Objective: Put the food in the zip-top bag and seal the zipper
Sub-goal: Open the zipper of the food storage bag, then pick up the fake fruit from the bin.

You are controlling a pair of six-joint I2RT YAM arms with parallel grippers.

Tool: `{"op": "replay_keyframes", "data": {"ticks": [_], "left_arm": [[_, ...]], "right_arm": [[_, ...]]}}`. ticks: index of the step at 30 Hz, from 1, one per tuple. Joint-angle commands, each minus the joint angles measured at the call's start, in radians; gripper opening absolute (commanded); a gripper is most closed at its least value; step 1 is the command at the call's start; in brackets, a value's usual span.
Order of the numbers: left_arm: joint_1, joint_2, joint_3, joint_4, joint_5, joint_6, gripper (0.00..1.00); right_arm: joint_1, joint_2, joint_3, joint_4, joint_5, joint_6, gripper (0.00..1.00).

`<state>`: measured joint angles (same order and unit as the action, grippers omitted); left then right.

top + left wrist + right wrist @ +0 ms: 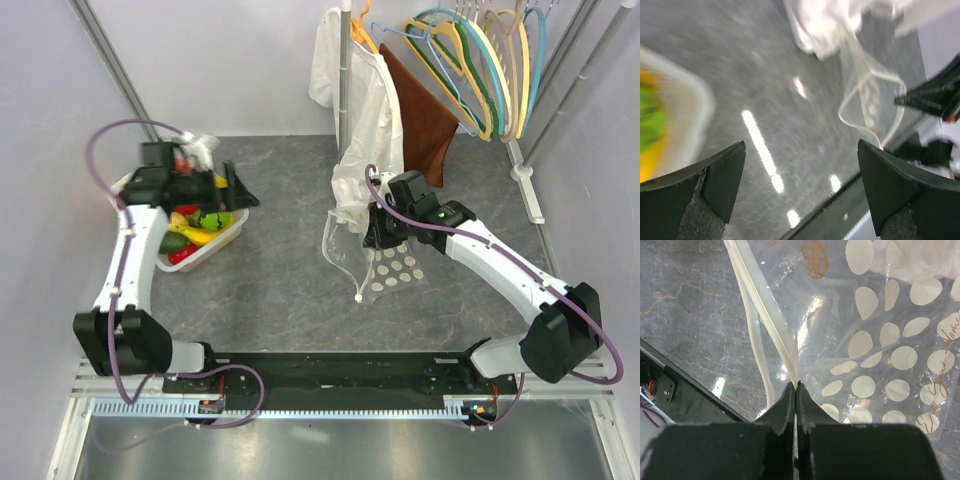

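The food [195,232], glossy red, green and yellow toy pieces, lies in a white basket [232,228] at the left; in the blurred left wrist view it is a green-yellow smear [649,120]. My left gripper [237,190] hovers over the basket's right side, open and empty [801,150]. The zip-top bag [392,266], clear with white dots, hangs at the middle. My right gripper [383,232] is shut on its mouth edge [796,385], pinching the white zipper [775,315] track. The dotted bag wall [890,360] spreads to the right of the jaws. A small white tab [357,297] hangs at the bag's lower left.
A white garment [362,110] and a brown cloth [420,110] hang on a rack behind the bag, with coloured hangers [480,60] beside them. The black base rail [340,366] runs along the near edge. A metal pole [112,60] leans at the back left.
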<state>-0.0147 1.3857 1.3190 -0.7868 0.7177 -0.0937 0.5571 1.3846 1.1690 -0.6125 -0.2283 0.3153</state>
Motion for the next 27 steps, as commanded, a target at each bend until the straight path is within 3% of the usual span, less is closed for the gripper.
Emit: {"op": "replay_keyframes", "data": {"ticks": [1, 2, 4, 9, 12, 17, 19, 20, 23, 25, 27], "left_arm": [[0.226, -0.120, 0.091, -0.098, 0.115, 0.119, 1.00], [0.293, -0.123, 0.114, -0.101, 0.117, 0.141, 1.00], [0.323, -0.085, 0.173, -0.175, 0.041, 0.274, 1.00], [0.404, 0.028, 0.312, -0.191, 0.000, 0.373, 0.96], [0.403, 0.096, 0.341, -0.152, 0.066, 0.419, 0.95], [0.368, 0.327, 0.601, -0.155, -0.098, 0.345, 0.95], [0.361, 0.334, 0.626, -0.158, -0.057, 0.392, 0.95], [0.346, 0.325, 0.622, -0.152, -0.046, 0.444, 0.96], [0.289, 0.306, 0.596, -0.154, -0.090, 0.822, 1.00], [0.277, 0.331, 0.602, -0.167, -0.086, 0.949, 1.00], [0.280, 0.354, 0.629, -0.224, -0.061, 1.173, 1.00]], "right_arm": [[0.001, 0.013, 0.044, 0.059, 0.012, 0.011, 0.00], [0.003, 0.016, 0.044, 0.060, 0.009, 0.011, 0.00], [0.003, 0.017, 0.044, 0.062, 0.000, 0.007, 0.00], [0.003, 0.014, 0.046, 0.065, -0.005, 0.004, 0.00], [0.003, 0.013, 0.035, 0.072, -0.014, 0.002, 0.00], [0.003, 0.010, 0.038, 0.079, -0.031, 0.008, 0.00], [0.003, 0.004, 0.040, 0.074, -0.032, 0.007, 0.00], [0.003, 0.005, 0.040, 0.073, -0.036, 0.005, 0.00], [0.003, 0.001, 0.029, 0.071, -0.052, 0.007, 0.00], [0.003, 0.001, 0.021, 0.072, -0.075, 0.005, 0.00], [0.003, 0.001, 0.018, 0.072, -0.082, 0.004, 0.00]]}}
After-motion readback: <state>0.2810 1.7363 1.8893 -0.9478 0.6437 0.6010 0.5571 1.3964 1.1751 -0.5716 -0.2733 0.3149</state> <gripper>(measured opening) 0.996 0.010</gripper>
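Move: The middle of the food basket lies about 19 cm to the left of the left hand, some 6 cm ahead and roughly 18 cm below it. In the basket, the watermelon sits about 10 cm left and 5 cm ahead, and the bananas some 14 cm left and level with the hand. The bag's middle is about 31 cm to the right and 4 cm back. From the right hand the basket is around 51 cm left and 11 cm ahead. With its fingers already wide open and empty, the left hand swings quickly left and up, away from the bag, then carries forward over the food basket while sinking a little, for a net travel of about 16 cm left, 12 cm forward and 5 cm up; the wrist rolls and turns some 35 degrees late on, so the fingers point more forward. The right hand stays nearly in place with its fingers shut, still pinching the bag by the zipper edge. ##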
